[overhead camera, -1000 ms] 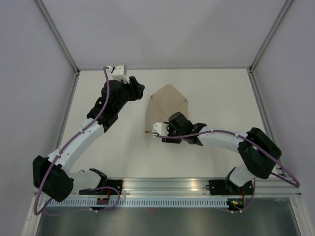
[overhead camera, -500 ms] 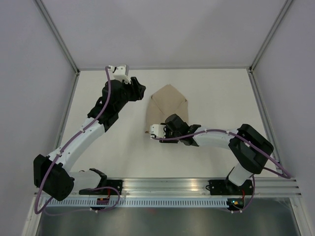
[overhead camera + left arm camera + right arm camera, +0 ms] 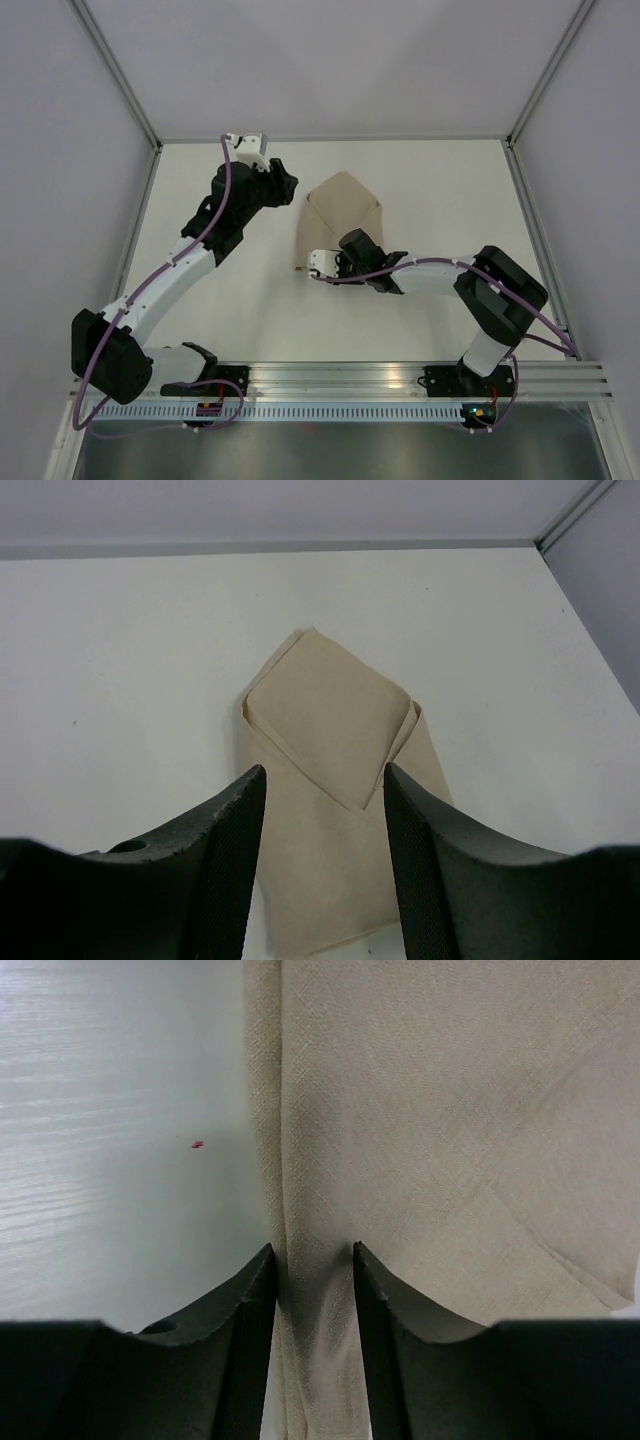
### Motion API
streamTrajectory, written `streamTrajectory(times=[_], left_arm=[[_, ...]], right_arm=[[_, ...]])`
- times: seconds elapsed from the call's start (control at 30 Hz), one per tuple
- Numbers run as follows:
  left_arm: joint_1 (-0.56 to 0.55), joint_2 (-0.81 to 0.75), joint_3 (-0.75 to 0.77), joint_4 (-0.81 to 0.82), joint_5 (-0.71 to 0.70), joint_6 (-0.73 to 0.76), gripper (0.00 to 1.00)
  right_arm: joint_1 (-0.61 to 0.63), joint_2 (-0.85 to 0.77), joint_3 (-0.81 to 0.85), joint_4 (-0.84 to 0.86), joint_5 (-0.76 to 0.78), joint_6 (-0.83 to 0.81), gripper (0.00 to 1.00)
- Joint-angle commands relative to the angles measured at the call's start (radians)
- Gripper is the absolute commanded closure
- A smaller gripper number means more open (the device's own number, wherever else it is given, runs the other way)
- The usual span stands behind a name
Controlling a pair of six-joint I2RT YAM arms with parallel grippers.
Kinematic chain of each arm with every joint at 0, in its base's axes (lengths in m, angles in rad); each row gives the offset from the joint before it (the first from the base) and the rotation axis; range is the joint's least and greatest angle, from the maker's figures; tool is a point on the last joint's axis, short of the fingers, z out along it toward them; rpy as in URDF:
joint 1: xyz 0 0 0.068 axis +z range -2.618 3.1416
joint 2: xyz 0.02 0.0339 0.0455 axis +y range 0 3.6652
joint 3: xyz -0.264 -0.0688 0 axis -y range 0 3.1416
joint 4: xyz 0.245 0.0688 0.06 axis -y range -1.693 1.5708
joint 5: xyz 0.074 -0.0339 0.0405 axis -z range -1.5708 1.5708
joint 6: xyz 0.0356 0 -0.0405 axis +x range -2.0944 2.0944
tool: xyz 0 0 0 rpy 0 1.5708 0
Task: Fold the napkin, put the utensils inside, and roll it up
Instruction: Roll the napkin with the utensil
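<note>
The tan napkin lies flat in the middle of the table, folded like an envelope with a pointed far end. It also shows in the left wrist view and the right wrist view. My right gripper is low at the napkin's near edge. Its jaws are closing on a puckered ridge of the napkin's near edge. My left gripper hovers open and empty off the napkin's far left side, with the cloth seen between its fingers. No utensils are visible.
The white table is walled by grey panels on the left, right and far sides. A metal rail with the arm bases runs along the near edge. A tiny red speck lies on the table beside the napkin's edge.
My right gripper has slid a little to the left along the napkin's near edge, its elbow drawing in. My left gripper has shifted slightly to the right.
</note>
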Motion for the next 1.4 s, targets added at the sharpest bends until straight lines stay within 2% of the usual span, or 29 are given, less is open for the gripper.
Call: streamTrajectory(times=[0.0,0.4,0.63,0.77,0.87,1.13,1.3,1.37], left_arm=[[0.002,0.016,0.030,-0.002,0.033,0.057,0.44],[0.002,0.037,0.028,-0.019,0.076,0.077,0.41],[0.000,0.034,0.019,-0.018,0.108,0.084,0.39],[0.000,0.026,0.015,-0.019,0.114,0.089,0.39],[0.000,0.016,0.001,-0.018,0.113,0.084,0.39],[0.000,-0.084,-0.134,0.096,0.086,0.055,0.51],[-0.003,-0.165,-0.267,0.206,0.014,0.032,0.62],[-0.009,-0.205,-0.309,0.273,-0.006,0.035,0.71]], right_arm=[[-0.040,0.032,0.023,-0.069,-0.078,-0.009,0.58],[-0.060,0.070,0.069,-0.243,-0.170,-0.075,0.57],[-0.071,0.110,0.108,-0.307,-0.204,-0.087,0.68],[-0.080,0.135,0.128,-0.356,-0.224,-0.099,0.81],[-0.083,0.150,0.137,-0.385,-0.241,-0.107,0.86],[-0.146,0.211,0.232,-0.571,-0.365,-0.132,0.93],[-0.201,0.288,0.348,-0.730,-0.492,-0.173,0.93],[-0.226,0.328,0.399,-0.807,-0.533,-0.190,0.94]])
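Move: The napkin's near folded edge lies right at the right hand, already straddled by its open fingers, about 1 cm below the hand point. The napkin's far corner is some 23 cm ahead, straight out, and its near left corner about 8 cm to the left along the edge. From the idle left hand that near edge lies roughly 9 cm back, 8 cm to the right and 27 cm below. The napkin's near folded edge is pinched by the right hand, whose half-open fingers close on it almost in place, sinking about 1 cm. Keeping the pinch, the wrist then turns some 25 degrees, bringing the fingers from slanting forward-left to pointing steeply down, to start rolling the edge forward. The left hand, clear above, sinks about 4 cm, then also draws back while its fingers narrow. ##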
